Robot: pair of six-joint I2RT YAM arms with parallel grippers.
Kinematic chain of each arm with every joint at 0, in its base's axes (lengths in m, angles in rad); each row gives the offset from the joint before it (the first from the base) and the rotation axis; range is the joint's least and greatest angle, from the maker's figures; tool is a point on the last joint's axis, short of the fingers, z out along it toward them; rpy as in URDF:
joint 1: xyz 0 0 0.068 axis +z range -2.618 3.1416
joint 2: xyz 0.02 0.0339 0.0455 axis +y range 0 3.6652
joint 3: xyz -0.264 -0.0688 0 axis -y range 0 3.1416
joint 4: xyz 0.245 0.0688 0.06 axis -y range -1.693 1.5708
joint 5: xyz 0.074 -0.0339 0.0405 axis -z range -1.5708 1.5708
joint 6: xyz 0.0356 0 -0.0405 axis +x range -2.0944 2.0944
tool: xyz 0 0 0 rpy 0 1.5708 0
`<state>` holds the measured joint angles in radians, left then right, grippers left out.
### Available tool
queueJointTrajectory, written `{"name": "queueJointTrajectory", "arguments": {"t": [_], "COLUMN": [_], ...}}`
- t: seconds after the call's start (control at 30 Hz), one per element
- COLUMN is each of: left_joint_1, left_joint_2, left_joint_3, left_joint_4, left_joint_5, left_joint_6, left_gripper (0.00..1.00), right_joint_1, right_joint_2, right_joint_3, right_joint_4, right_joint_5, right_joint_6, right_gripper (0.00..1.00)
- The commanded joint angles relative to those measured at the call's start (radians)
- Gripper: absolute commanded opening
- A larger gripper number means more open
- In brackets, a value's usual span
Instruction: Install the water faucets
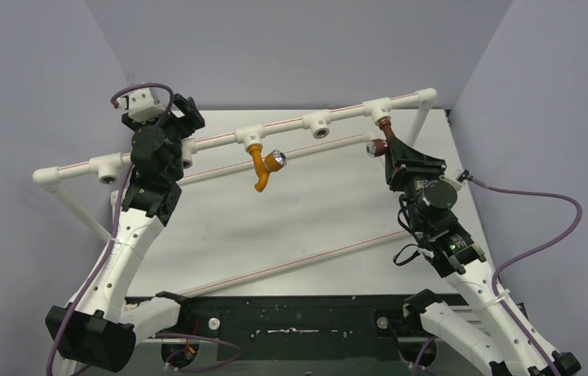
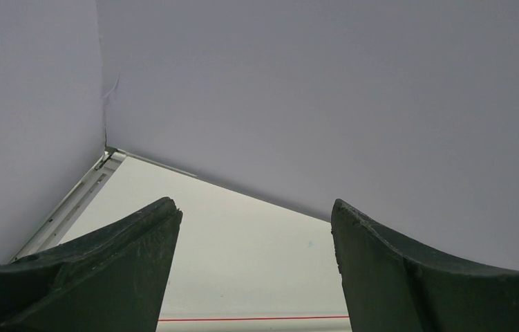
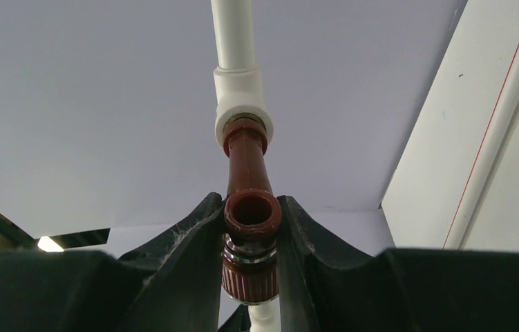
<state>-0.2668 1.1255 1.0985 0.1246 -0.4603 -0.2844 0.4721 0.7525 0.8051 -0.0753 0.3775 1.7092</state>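
Note:
The dark red-brown faucet (image 1: 385,135) hangs from the rightmost white T socket (image 1: 379,110) of the raised pipe rail. My right gripper (image 1: 392,150) is shut on it. In the right wrist view the faucet's (image 3: 247,162) neck enters the socket (image 3: 241,97), and my right gripper (image 3: 251,216) clamps its body on both sides. The orange-yellow faucet (image 1: 260,167) with its silver knob hangs from a middle socket (image 1: 250,137), and no gripper touches it. My left gripper (image 1: 188,114) is open near the rail's left part. In the left wrist view that gripper (image 2: 256,218) has nothing between its fingers.
An open T socket (image 1: 320,123) sits between the two faucets, and another (image 1: 109,169) is near the rail's left end. A lower pipe (image 1: 290,262) crosses the white table diagonally. Grey walls (image 1: 290,47) enclose the back and sides. A red-striped pipe (image 2: 253,322) lies below the left fingers.

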Motion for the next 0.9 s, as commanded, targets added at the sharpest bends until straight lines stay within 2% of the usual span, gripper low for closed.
{"name": "queueJointTrajectory", "arguments": {"t": [0.0, 0.17, 0.33, 0.53, 0.87], "left_joint_1": [-0.012, -0.011, -0.011, -0.011, -0.013], "left_joint_2": [0.054, 0.058, 0.059, 0.059, 0.06], "left_joint_3": [-0.087, -0.085, -0.087, -0.086, -0.087], "left_joint_4": [-0.273, -0.274, -0.275, -0.274, -0.275], "left_joint_5": [0.008, 0.01, 0.01, 0.008, 0.013], "left_joint_6": [0.011, 0.011, 0.01, 0.01, 0.008], "left_gripper": [0.78, 0.78, 0.77, 0.77, 0.77], "right_joint_1": [0.005, 0.005, 0.004, 0.004, 0.005], "right_joint_2": [-0.019, -0.057, -0.082, -0.113, -0.127], "right_joint_3": [0.068, 0.066, 0.082, 0.127, 0.259], "right_joint_4": [0.003, -0.059, -0.137, -0.239, -0.376], "right_joint_5": [0.024, 0.043, 0.041, 0.042, 0.034], "right_joint_6": [0.029, 0.011, -0.026, -0.165, -0.656], "right_gripper": [0.19, 0.55, 0.74, 0.85, 0.86]}}
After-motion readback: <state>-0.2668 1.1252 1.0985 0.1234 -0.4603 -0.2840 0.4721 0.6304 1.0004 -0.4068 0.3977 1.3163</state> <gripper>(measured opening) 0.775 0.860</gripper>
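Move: The right hand still pinches the brown faucet near its spout. The faucet's middle is about 1 cm ahead and 1 cm left of it, roughly level. The tee holding the faucet is some 6 cm ahead, 3 cm left and 1 cm up; the next empty tee is 5 cm ahead and 13 cm left, and the pipe's end elbow 8 cm ahead and 6 cm right. From the left hand, the faucet lies around 40 cm right and 8 cm back. Backing away from the pipe, the right hand first spreads its fingers from a narrow pinch to wide open and lets go of the brown faucet's spout end. It withdraws about 5 cm back and 3 cm to the right, rising nearly 3 cm, mostly late on. In the second half the wrist rolls some 25 degrees, its left side dipping. ##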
